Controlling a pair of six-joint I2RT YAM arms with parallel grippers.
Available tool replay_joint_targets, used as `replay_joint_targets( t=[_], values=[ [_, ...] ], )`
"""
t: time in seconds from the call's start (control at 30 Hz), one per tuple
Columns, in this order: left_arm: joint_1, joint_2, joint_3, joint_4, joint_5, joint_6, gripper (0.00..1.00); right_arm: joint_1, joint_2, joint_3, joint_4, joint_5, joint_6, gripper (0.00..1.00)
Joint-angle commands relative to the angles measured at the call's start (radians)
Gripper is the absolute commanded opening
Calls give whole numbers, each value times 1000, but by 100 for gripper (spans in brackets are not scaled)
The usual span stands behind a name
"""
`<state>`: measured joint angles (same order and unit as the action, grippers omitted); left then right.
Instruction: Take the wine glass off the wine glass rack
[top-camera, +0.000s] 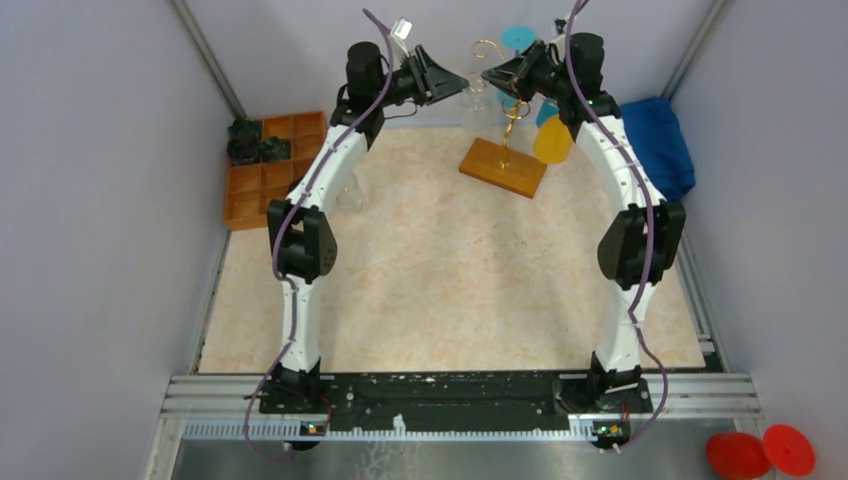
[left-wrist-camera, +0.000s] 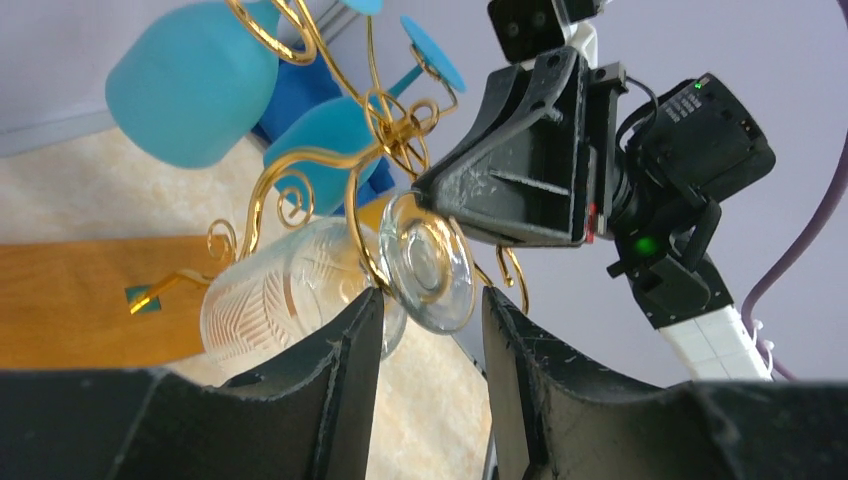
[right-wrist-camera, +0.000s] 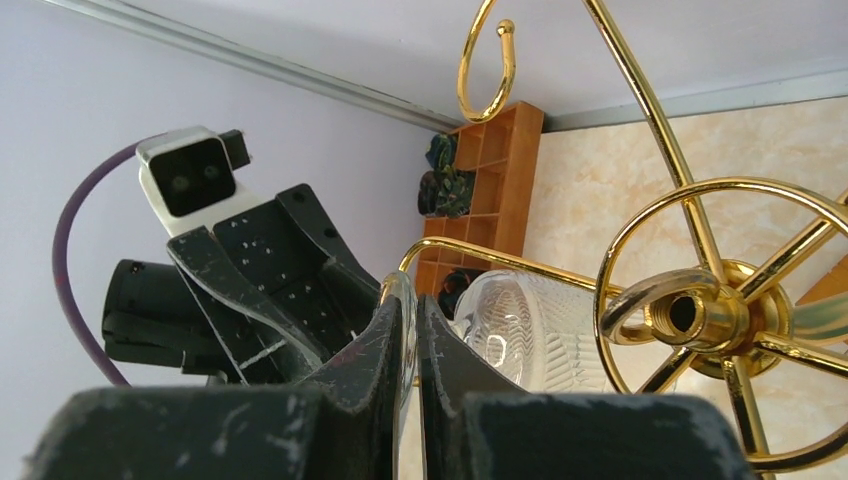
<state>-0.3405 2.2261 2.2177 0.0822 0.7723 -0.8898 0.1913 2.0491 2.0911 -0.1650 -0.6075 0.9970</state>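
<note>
The wine glass rack (top-camera: 509, 122) is a gold wire stand on a wooden base (top-camera: 503, 167) at the back of the table. A clear cut-pattern wine glass (left-wrist-camera: 280, 290) hangs on one of its arms, bowl down, with its round foot (left-wrist-camera: 432, 262) at the top. My right gripper (right-wrist-camera: 412, 320) is shut on the edge of that foot, and the bowl (right-wrist-camera: 540, 330) shows just beyond its fingers. My left gripper (left-wrist-camera: 432, 330) is open. Its fingertips (left-wrist-camera: 360, 320) stand on either side of the foot, just below it, and the left one lies short of the bowl.
Teal glasses (left-wrist-camera: 190, 85) and a yellow one (top-camera: 553, 142) also hang on the rack. An orange compartmented tray (top-camera: 265, 170) stands at the back left and a blue cloth (top-camera: 660, 140) at the back right. A clear glass (top-camera: 350, 195) stands beside the left arm.
</note>
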Motion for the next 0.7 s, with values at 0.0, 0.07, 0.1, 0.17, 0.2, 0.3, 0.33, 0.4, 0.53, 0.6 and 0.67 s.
replay_joint_targets(
  t=[0.0, 0.07, 0.1, 0.17, 0.2, 0.3, 0.33, 0.4, 0.53, 0.6, 0.67],
  values=[
    [3, 51, 81, -2, -14, -15, 48, 0, 17, 28, -55, -26, -51, 0],
    [3, 61, 94, -1, -15, -20, 48, 0, 14, 28, -52, -29, -50, 0],
    [3, 64, 95, -2, -15, -20, 48, 0, 11, 30, -51, -29, -52, 0],
    [3, 68, 96, -2, -17, -22, 47, -1, 6, 30, -51, -28, -58, 0],
    [3, 70, 96, 2, -14, -29, 47, -1, 3, 30, -51, -28, -60, 0],
    [3, 76, 102, 11, -11, -43, 43, -1, 0, 30, -44, -45, -60, 0],
    [4, 79, 106, 13, -11, -44, 42, -1, 2, 30, -40, -53, -58, 0],
    [3, 82, 113, 11, -10, -50, 40, -2, 2, 29, -36, -64, -56, 0],
    [3, 78, 118, 27, 0, -74, 31, -5, 6, 39, -52, -63, -62, 0],
    [2, 71, 120, 28, 5, -85, 21, -8, 6, 45, -67, -62, -71, 0],
    [0, 64, 122, 26, 3, -84, 9, -13, 6, 48, -73, -63, -79, 0]
  ],
)
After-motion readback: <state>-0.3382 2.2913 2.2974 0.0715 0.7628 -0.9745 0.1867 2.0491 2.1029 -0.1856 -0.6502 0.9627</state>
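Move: The wine glass foot lies roughly 3 cm ahead of the left hand and 2 cm to its right, level with its half-open fingers. The right hand already pinches this foot, whose middle is about 2 cm to its left, level ahead and in height. From the left hand, the rack's hub is some 5 cm ahead, 9 cm right and 4 cm lower, and a blue glass about 10 cm ahead, 9 cm right and 10 cm lower. Forward by about 1 cm, with a slight rise and then a dip, the left hand eases in over the near edge of the upturned wine glass foot. It then brings its fingers together from half open to about a fifth, one above the foot and one below. The right hand keeps its pinch on the foot's far side and stays nearly in place. ##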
